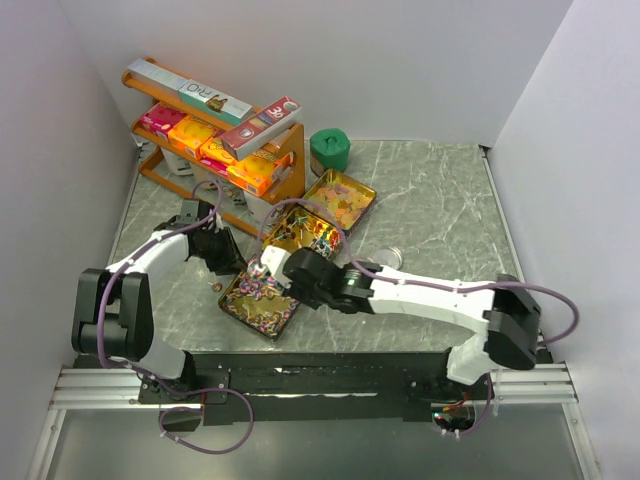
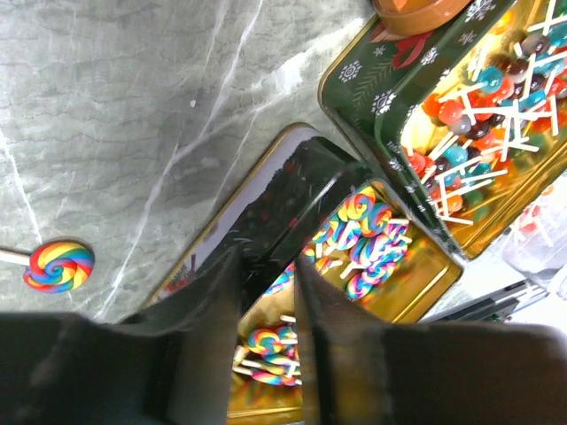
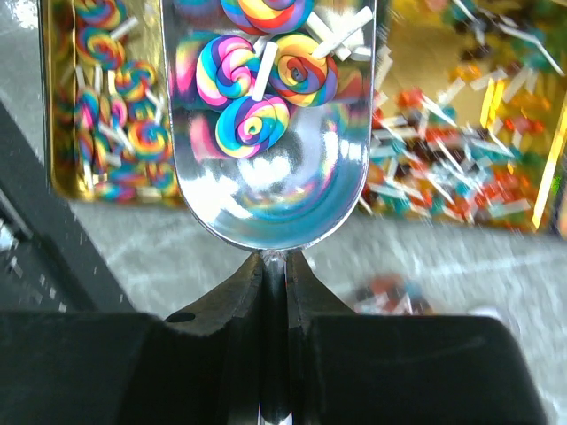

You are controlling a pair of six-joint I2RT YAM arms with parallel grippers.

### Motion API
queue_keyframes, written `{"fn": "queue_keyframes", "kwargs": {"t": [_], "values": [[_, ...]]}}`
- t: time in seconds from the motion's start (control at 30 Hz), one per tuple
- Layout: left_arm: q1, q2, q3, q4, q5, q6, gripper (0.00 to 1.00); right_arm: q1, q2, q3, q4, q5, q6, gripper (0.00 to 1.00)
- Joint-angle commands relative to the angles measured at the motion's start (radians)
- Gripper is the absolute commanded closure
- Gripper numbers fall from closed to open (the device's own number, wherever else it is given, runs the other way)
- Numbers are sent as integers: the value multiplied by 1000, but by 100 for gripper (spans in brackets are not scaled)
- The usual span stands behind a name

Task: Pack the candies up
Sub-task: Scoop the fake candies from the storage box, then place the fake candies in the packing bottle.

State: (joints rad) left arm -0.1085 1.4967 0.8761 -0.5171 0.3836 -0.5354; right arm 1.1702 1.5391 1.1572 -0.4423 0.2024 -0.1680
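Observation:
The candies here are lollipops. Rainbow swirl lollipops (image 3: 252, 80) lie in a shiny metal scoop (image 3: 275, 190), and my right gripper (image 3: 275, 266) is shut on its thin handle. The scoop hangs over the front gold tin (image 1: 236, 312), which holds more swirl lollipops (image 2: 368, 235). My left gripper (image 2: 270, 252) sits at that tin's left corner, its jaws slightly open across the tin's dark wall (image 2: 297, 177). One swirl lollipop (image 2: 58, 266) lies loose on the marble table. In the top view the two grippers, left (image 1: 222, 262) and right (image 1: 275, 268), are close together over the tin.
A green-sided tin (image 2: 372, 80) of small ball lollipops (image 2: 478, 97) stands beside the front tin, and a third tin (image 1: 372, 195) lies behind it. A green pot (image 1: 329, 150), a wooden rack of boxes (image 1: 215, 140) and a round lid (image 1: 385, 258) stand nearby.

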Motion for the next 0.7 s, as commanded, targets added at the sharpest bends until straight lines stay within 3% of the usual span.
{"fn": "queue_keyframes", "kwargs": {"t": [0.0, 0.17, 0.53, 0.67], "values": [[0, -39, 70, -1, -8, -29, 62, -27, -118, 21, -114, 58, 80, 100], [0, -27, 92, -11, -15, -23, 48, -46, -198, 1, -271, 81, 166, 100], [0, -12, 124, -24, -89, -8, 31, -93, -332, -30, -552, 101, 451, 100], [0, -27, 135, -18, -126, -11, 17, -128, -335, -40, -618, 72, 519, 100]]}}
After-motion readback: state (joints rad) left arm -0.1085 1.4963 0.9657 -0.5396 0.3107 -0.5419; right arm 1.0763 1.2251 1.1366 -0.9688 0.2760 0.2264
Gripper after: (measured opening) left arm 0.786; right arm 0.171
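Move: The right hand holds the loaded scoop; the storage box, a clear jar, stands roughly 12 cm to its right, 6 cm ahead and 9 cm lower. The swirl tray's middle is about 11 cm to that hand's left and 1 ahead; the ball-lollipop tray is 15 ahead, 4 left; the lid 10 ahead, 17 right, all some 12 cm down. From the left hand, the swirl tray's middle is about 9 right, 8 back and 4 below, the storage box 32 right, 3 back and 3 below. The left fingers let go of the swirl tray's left rim, opening wide while the hand lifts about 2 cm and eases forward as much. The right hand keeps its grip on the scoop and carries the swirl lollipops right, about 13 cm, away from the swirl tray towards the storage box, rising 3 cm early on, then drawing slightly back as it swings some 25 degrees clockwise. ##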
